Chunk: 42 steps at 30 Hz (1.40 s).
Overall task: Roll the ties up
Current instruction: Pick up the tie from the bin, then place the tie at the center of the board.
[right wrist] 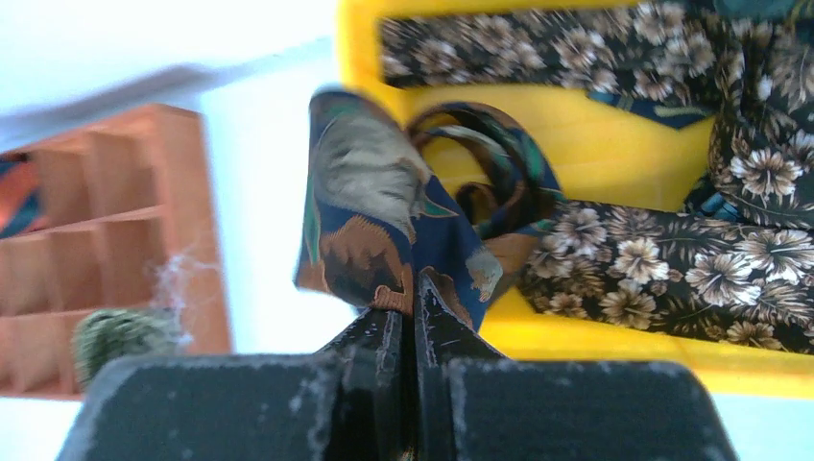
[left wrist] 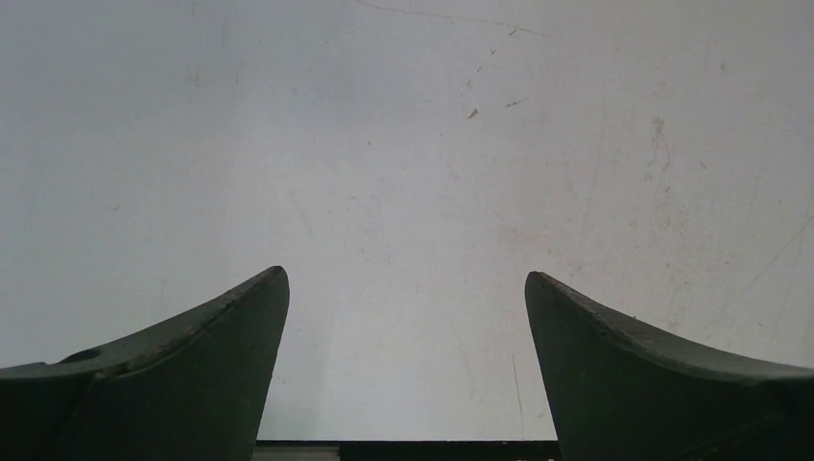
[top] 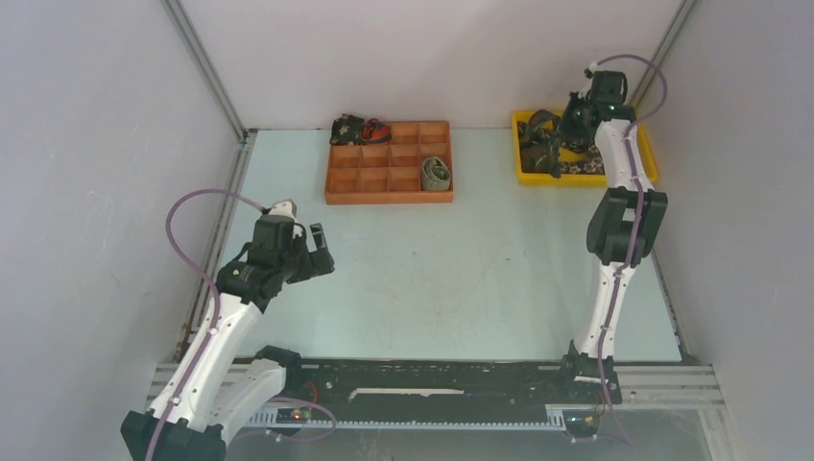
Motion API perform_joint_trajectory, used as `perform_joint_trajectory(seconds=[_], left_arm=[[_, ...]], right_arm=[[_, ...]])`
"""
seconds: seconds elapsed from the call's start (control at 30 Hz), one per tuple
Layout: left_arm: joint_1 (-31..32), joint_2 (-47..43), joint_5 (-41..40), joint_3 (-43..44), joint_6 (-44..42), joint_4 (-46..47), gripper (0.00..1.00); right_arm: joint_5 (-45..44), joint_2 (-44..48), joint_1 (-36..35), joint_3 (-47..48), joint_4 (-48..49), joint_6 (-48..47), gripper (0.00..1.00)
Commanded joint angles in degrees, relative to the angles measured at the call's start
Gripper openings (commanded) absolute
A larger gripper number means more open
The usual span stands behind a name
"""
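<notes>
My right gripper (right wrist: pixel 413 288) is shut on the edge of a navy tie (right wrist: pixel 374 211) with brown and green patches. The tie hangs looped above the yellow bin (right wrist: pixel 614 154). A dark floral tie (right wrist: pixel 672 259) lies crumpled in that bin. In the top view this gripper (top: pixel 566 120) hovers over the yellow bin (top: pixel 586 179) at the back right. A rolled olive tie (top: pixel 436 174) sits in one cell of the orange tray (top: pixel 389 197), and other rolled ties (top: pixel 357 130) fill its back-left cells. My left gripper (top: pixel 322 252) is open over bare table, its fingers (left wrist: pixel 240 336) spread wide and holding nothing.
The orange compartment tray (right wrist: pixel 182 192) shows left of the bin in the right wrist view, with the olive coil (right wrist: pixel 120 334) in it. White walls and metal rails enclose the table. A black rail runs along the near edge by the arm bases.
</notes>
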State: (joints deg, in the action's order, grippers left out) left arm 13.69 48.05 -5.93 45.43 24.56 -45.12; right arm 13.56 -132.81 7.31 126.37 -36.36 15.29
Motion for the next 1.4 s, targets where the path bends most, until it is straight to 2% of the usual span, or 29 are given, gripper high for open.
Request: perform_joint_trajectory(seconds=[0.0,0.3,0.43,0.57,0.7,0.87,1.03,1.37], left_arm=[[-0.49,-2.21,-2.89,0.71,0.72,0.46,1.0],[-0.65,-3.84,-1.35,0.79,0.39,0.65,1.0],[-0.91,-4.55,-0.39,0.73,0.16,0.99,1.0],[-1.7,-5.76,0.88,0.5,-0.02,1.63,1.0],[-2.31,-7.03,1.04,0.54,0.01,1.92,1.0],[-2.42,-8.6,0.94,0.44,-0.03,2.08,1.0],[-2.44,-10.19,2.51,0.37,-0.42,2.62,0.99],[-2.44,-13.31,6.7,-0.34,-1.39,4.62,0.95]], right_arm=[[4.45,12.0,-2.34,3.75,-0.62,1.98,0.0],[9.72,24.52,-7.09,3.51,-7.2,4.92,0.0],[9.85,30.81,-12.72,0.55,-12.04,5.07,0.0],[8.31,37.61,-19.63,-4.15,-12.62,5.18,0.0],[11.52,42.53,-26.25,-5.25,-12.78,5.8,0.0],[13.39,48.06,-30.67,-6.45,-12.85,8.97,0.0],[22.8,52.22,-33.69,-8.49,-13.99,11.59,0.0],[41.07,60.58,-31.87,-14.62,-19.69,9.27,0.0]])
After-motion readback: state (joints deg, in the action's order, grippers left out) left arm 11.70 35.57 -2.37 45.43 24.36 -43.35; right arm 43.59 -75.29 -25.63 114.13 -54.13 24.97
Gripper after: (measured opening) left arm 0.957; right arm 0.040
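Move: The camouflage tie is already pinched in the right gripper, some of it still down in the yellow bin. The clear middle of the table lies about 38 cm back, 26 cm left and 14 cm below; the bin's middle is 3 cm back and 6 cm right, the orange box 7 cm back and 43 cm left, the rolled tie 10 cm back and 32 cm left, all some 12 cm lower. From the left gripper that clear spot is about 32 cm right, 2 cm back and 14 cm below. Keep the right fingers shut on the tie and lift it fast and steeply out of the bin, then sweep it back and left to high above the clear middle of the table, about 40 cm back and 34 cm up in all. Swing the wrist some 55 degrees counter-clockwise on the way, its left side rising and fingers tipping up. Raise the open left gripper about 5 cm, tilting its fingers slightly up. ##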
